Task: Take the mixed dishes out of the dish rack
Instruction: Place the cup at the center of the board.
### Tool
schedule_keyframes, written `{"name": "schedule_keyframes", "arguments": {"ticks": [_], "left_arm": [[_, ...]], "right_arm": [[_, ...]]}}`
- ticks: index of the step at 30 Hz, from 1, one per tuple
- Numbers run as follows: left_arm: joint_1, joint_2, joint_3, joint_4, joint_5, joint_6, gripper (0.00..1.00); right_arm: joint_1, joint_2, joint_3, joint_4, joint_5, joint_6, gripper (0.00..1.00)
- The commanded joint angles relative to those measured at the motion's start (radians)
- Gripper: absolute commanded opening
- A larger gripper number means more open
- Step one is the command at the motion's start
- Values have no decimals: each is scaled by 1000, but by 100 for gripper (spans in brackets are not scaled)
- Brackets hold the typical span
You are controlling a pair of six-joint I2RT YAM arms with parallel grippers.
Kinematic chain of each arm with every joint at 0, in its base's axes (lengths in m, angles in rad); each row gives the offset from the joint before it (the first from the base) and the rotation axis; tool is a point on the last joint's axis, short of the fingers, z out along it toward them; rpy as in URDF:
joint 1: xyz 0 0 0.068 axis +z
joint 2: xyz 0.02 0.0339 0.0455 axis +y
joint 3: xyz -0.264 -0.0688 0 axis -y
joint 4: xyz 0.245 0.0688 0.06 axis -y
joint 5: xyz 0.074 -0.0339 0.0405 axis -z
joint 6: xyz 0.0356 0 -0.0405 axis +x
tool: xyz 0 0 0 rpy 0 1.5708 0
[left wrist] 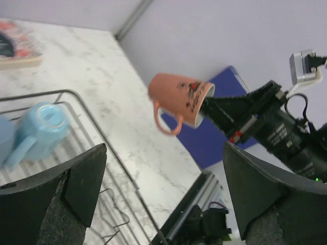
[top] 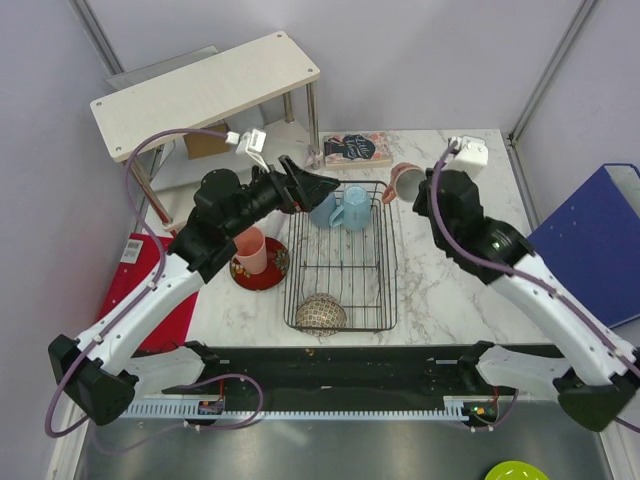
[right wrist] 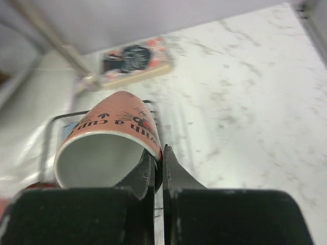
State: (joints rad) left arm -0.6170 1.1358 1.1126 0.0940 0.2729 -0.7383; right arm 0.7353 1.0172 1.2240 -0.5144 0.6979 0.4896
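Observation:
My right gripper (top: 420,190) (right wrist: 162,159) is shut on the rim of a salmon-pink mug (top: 405,182) (right wrist: 110,145) (left wrist: 181,99), held tilted in the air by the far right corner of the dish rack (top: 392,262) (left wrist: 87,127). At the rack's far end lie two light blue mugs (top: 325,210) (top: 353,208), both showing in the left wrist view (left wrist: 43,125). A speckled bowl (top: 320,313) rests at its near end. Above the rack's far left corner my left gripper (top: 328,187) (left wrist: 163,189) is open and holds nothing. Left of the rack, a salmon-pink tumbler (top: 251,250) stands on a dark red plate (top: 266,279).
A white wooden shelf (top: 205,90) stands at the back left, with a book (top: 357,150) (right wrist: 135,64) lying behind the rack. A blue binder (top: 590,240) (left wrist: 217,140) sits off the table's right edge. A red flat object (top: 150,295) lies at the left.

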Motion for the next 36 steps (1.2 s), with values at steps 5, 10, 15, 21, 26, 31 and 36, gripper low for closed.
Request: {"name": "schedule_keyframes", "arguments": {"ticks": [5,10,15,21,26,31,36], "left_arm": [[2,-100,-79,-254,-227,42,99],[0,-169,-128,-299,-186,39,99],[0,-237,-181,-327,-185,56,99],[0,-286,-255,-335,-205,70,99],[0,-254,-278,-341,-184,67,99],[0,-217,-277,-344,-155,47,99],[0,-180,-272,-346,-123,31,99]], "right_arm": [[-514,351,238,-193,-161,89,0],[-718,607,385,-196,-389,185,0],[-801,797,583,-243,-307,146,0],[-899,992,764,-354,-339,162,0],[-906,1161,942,-502,-342,155,0],[-912,1242,1034,-587,-417,144,0],[-926,1314,1088,-685,-474,113,0]]}}
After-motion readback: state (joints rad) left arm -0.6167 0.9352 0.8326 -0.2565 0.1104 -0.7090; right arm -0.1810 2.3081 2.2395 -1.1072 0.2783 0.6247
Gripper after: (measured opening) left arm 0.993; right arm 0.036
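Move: The cup is already pinched by its rim in my right hand. The bare marble patch it is going to lies about 20 cm ahead, 21 cm to the right and some 33 cm below that hand. The pink book stands roughly 32 cm left of that patch and 14 cm farther out; the blue box's middle is about 24 cm right of it and 15 cm nearer me. From my open left hand the patch is about 22 cm ahead, 41 cm right and 38 cm down. I swing the cup away from the rack with my right hand, rightward, down and forward by 20-odd cm each, keeping the rim pinched, then finish almost straight down over the marble. The wrist tips its fingers down some 50 degrees while turning clockwise. My left hand, open and empty, sinks about 15 cm above the rack, easing left and a little back. ##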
